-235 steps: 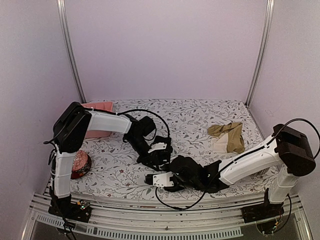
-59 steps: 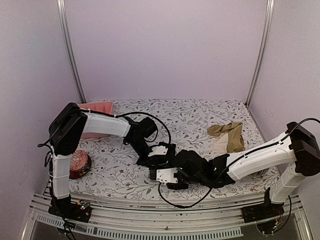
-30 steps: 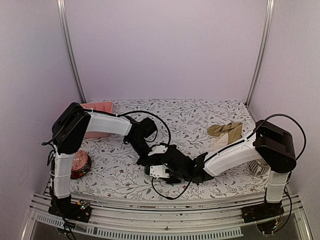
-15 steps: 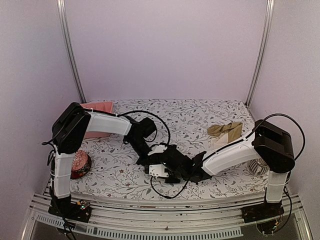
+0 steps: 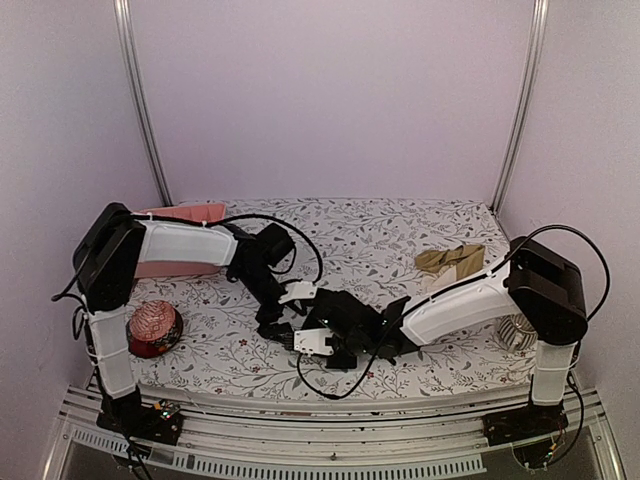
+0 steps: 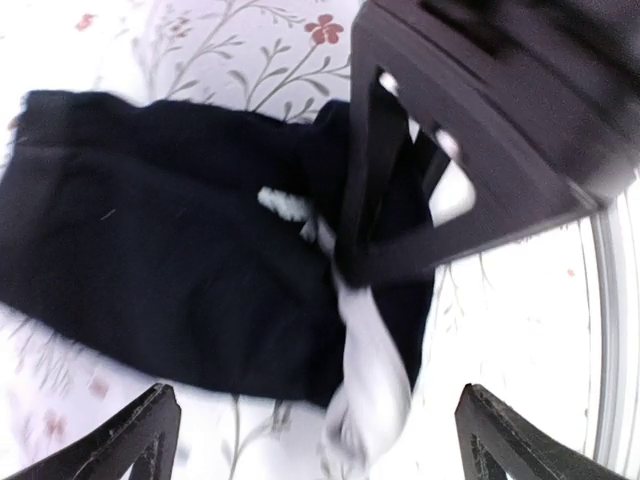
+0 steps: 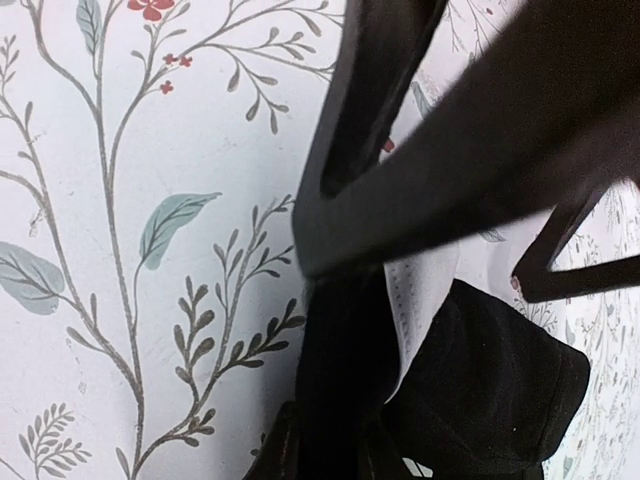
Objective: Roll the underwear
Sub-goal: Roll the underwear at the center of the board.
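The black underwear [image 5: 342,308] lies bunched near the table's front middle. In the left wrist view the black underwear [image 6: 150,240] is spread flat with its white trim [image 6: 375,350] hanging toward me. My right gripper [image 5: 318,338] is shut on one edge of it. The right wrist view shows black cloth [image 7: 500,400] and white trim [image 7: 415,300] pinched at the right gripper [image 7: 330,450]. My left gripper [image 5: 278,322] stands wide open just left of the cloth, holding nothing, and its tips frame the right gripper. The tan underwear [image 5: 455,268] lies crumpled at the back right.
A red bowl [image 5: 150,328] sits by the left arm's base, and a pink tray [image 5: 190,213] lies at the back left corner. A small white object [image 5: 515,335] rests beside the right arm's base. The flowered table cover [image 5: 380,230] runs between side walls.
My left gripper has opened, let go of the black underwear and drawn back to the left. The right gripper has closed on the cloth's edge.
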`<state>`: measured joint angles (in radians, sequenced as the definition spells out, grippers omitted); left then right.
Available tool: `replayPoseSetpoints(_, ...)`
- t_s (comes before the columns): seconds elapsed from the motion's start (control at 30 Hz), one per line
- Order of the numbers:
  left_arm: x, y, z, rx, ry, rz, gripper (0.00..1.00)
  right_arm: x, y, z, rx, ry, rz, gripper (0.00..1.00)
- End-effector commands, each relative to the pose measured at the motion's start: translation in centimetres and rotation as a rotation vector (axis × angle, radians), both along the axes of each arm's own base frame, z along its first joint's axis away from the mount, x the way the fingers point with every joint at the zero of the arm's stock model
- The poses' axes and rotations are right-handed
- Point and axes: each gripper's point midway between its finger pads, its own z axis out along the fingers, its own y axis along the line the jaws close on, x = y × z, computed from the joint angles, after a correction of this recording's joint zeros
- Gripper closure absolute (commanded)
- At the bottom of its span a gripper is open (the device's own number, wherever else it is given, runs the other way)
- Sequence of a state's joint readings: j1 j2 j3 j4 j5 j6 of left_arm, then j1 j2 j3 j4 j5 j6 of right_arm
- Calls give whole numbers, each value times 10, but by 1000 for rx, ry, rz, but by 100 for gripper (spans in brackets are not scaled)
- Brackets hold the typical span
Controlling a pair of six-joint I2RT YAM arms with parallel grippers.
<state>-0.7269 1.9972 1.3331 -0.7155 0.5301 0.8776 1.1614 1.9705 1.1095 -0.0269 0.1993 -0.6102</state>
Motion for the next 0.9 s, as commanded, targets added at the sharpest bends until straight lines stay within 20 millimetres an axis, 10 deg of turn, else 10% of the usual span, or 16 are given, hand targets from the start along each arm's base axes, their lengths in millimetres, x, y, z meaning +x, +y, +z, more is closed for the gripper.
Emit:
replayPoseSetpoints(0.0, -10, 14, 25, -34, -64, 0, 2, 17, -22, -7, 5, 112, -136, 97)
replayPoseSetpoints(0.5, 3, 40, 76, -407, -572, 132, 2, 2, -27, 1, 125, 594, -163, 97)
replayPoseSetpoints(0.87, -23, 30, 65, -428, -853, 107, 3, -27, -27, 8, 211, 910, -57, 97)
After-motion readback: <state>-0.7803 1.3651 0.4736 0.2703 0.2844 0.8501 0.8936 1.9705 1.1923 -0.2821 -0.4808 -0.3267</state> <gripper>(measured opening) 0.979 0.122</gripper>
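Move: The right hand, just above the table, still pinches the underwear's rolled near edge. The middle of its flat part lies some 7 cm ahead of this hand, about level with it sideways, and 1 cm lower; the white band is about 3 cm to the left and 1 cm ahead. From the wide-open left hand, that flat part is about 5 cm ahead, 8 cm to the right and 3 cm below. The red bowl lies about 28 cm to the left hand's left and 3 cm ahead. Swinging over by about 40 degrees, the right wrist goes from fingers slanting forward and down to almost straight down and slightly back, pinching the rolled edge throughout; its tips arc nearly 3 cm forward over the board, then come back, ending 2.5 cm to the right. The left hand, fingers staying wide open, lifts nearly 5 cm and draws left off the roll's end, then tilts its fingers forward. ##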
